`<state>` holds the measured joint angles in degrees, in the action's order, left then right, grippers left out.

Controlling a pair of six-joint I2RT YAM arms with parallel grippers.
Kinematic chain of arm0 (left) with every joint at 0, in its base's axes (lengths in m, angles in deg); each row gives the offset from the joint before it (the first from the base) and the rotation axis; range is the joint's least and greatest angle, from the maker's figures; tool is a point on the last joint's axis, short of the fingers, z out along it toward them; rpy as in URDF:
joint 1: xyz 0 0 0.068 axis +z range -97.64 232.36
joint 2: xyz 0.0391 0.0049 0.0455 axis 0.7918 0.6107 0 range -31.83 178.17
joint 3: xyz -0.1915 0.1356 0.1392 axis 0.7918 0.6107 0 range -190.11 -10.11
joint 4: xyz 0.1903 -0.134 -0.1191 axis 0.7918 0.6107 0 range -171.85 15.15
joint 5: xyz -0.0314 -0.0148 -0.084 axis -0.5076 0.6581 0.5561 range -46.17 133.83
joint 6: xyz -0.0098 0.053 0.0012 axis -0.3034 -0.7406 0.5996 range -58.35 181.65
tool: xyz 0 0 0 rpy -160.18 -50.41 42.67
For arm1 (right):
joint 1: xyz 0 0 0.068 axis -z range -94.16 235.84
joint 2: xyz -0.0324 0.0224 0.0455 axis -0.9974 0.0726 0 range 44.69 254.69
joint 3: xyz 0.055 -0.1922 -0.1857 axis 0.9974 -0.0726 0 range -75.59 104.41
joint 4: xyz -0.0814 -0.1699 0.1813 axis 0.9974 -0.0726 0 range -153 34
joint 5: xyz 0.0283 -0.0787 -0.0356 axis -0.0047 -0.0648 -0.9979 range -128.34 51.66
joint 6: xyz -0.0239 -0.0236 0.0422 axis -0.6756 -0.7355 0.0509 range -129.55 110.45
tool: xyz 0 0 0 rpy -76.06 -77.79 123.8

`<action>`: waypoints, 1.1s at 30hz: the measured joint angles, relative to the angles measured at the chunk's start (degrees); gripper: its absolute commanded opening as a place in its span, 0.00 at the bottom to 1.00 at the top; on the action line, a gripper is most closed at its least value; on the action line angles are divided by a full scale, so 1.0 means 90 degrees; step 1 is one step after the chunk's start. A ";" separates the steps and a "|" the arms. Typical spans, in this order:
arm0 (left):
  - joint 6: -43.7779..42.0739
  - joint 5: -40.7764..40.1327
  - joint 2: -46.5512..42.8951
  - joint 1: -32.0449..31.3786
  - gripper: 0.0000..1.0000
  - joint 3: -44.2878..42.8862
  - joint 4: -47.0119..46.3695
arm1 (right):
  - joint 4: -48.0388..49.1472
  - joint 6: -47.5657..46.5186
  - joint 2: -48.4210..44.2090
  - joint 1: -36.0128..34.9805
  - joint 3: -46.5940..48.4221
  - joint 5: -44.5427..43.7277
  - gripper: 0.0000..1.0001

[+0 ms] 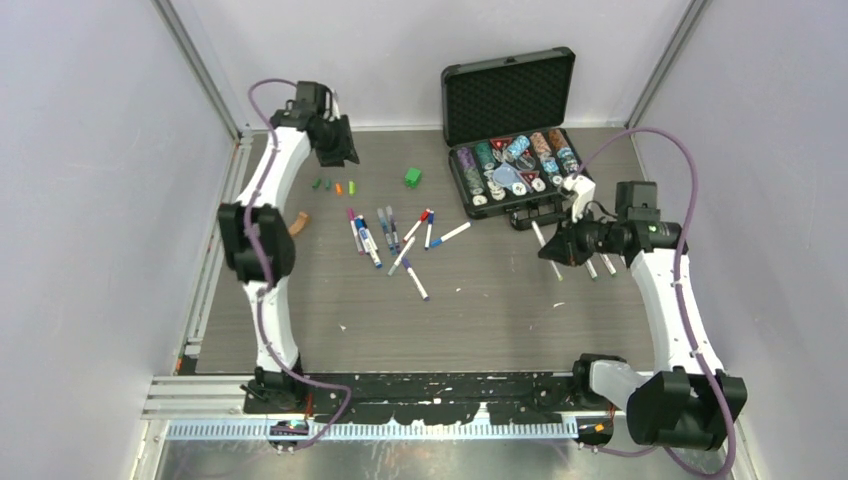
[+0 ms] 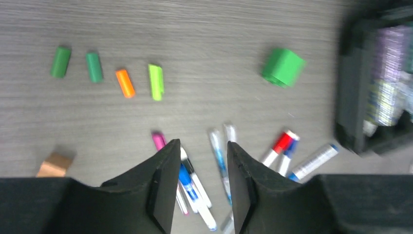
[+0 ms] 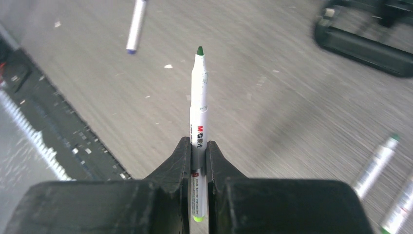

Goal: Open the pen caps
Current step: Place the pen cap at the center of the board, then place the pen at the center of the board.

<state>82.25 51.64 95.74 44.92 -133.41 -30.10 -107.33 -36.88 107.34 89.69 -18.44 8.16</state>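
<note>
Several loose pen caps lie in a row at the back left: dark green point(image 2: 60, 61), green point(image 2: 94, 67), orange point(image 2: 125, 83) and light green point(image 2: 156, 82); from above the row point(image 1: 333, 185) looks tiny. My left gripper point(image 2: 203, 146) hovers over them and the pile of pens point(image 1: 388, 236), open, with nothing between its fingers. My right gripper point(image 3: 197, 144) is shut on a white pen point(image 3: 198, 97) whose green tip is bare. In the top view that gripper point(image 1: 563, 247) holds the pen point(image 1: 547, 252) above the table's right side.
An open black case of poker chips point(image 1: 515, 140) stands at the back right. A green cube point(image 2: 283, 67) lies between the caps and the case. A small brown piece point(image 2: 53, 165) sits at the left. Two more pens point(image 1: 598, 267) lie near my right gripper.
</note>
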 measured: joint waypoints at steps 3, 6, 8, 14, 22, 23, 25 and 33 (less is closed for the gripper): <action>-0.0002 0.0342 -0.1535 0.0000 0.57 0.1185 -0.0583 | -0.0024 -0.0027 0.0002 0.0469 0.0155 -0.0474 0.00; -0.0015 0.0590 -0.2990 0.0002 0.70 0.2276 -0.1154 | -0.0163 -0.0311 0.0143 0.0945 0.0474 -0.1008 0.00; -0.0005 0.0748 -0.3849 0.0029 0.75 0.3021 -0.1530 | -0.0294 -0.0629 0.0401 0.1316 0.0743 -0.1362 0.00; 0.0199 0.1282 -0.5904 0.0333 0.79 0.5277 -0.2234 | -0.0491 -0.1717 0.1554 0.2290 0.1258 -0.2533 0.00; 0.0214 0.1596 -0.7771 0.0367 0.83 0.7283 -0.2497 | -0.0491 -0.2929 0.3412 0.2759 0.2025 -0.3779 0.01; 0.0211 0.1615 -0.7934 0.0367 0.83 0.7465 -0.2511 | -0.0500 -0.3021 0.3645 0.2773 0.2225 -0.3881 0.01; 0.0197 0.1639 -0.8109 0.0364 0.83 0.7701 -0.2540 | -0.0503 -0.3126 0.3995 0.2778 0.2545 -0.3983 0.01; 0.0046 0.1642 -0.8194 0.0367 0.82 0.8187 -0.2596 | -0.0466 -0.3162 0.5107 0.2776 0.3451 -0.4204 0.03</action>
<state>82.66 66.42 21.99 48.22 -59.73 -53.47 -111.53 -65.34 153.30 114.68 12.61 -29.68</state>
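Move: For the right hand, holding the green-tipped pen, the free spot at the end of the uncapped row lies about 28 cm right, 9 ahead and 15 below; the orange pen is 24 right and 5 ahead, the nearer green pen 19 right and 2 ahead. The left hand has the lime cap 2 cm ahead, 2 left, 11 below; the magenta pen 12 back, 1 left; the blue pens 15 back, 3 right. Keeping the uncapped pen pinched, the right hand swings some 30 cm to its right past the three laid-out pens, first level and then sinking about 10 cm as it eases forward, its wrist turning some 45 degrees so that the fingers point more steeply down over the free spot beyond the orange pen. Meanwhile the left hand, empty and already clear of the lime cap, draws back about 25 cm from the row of caps, rising first and then partly sinking, tilting its fingers outward and opening them wide. ##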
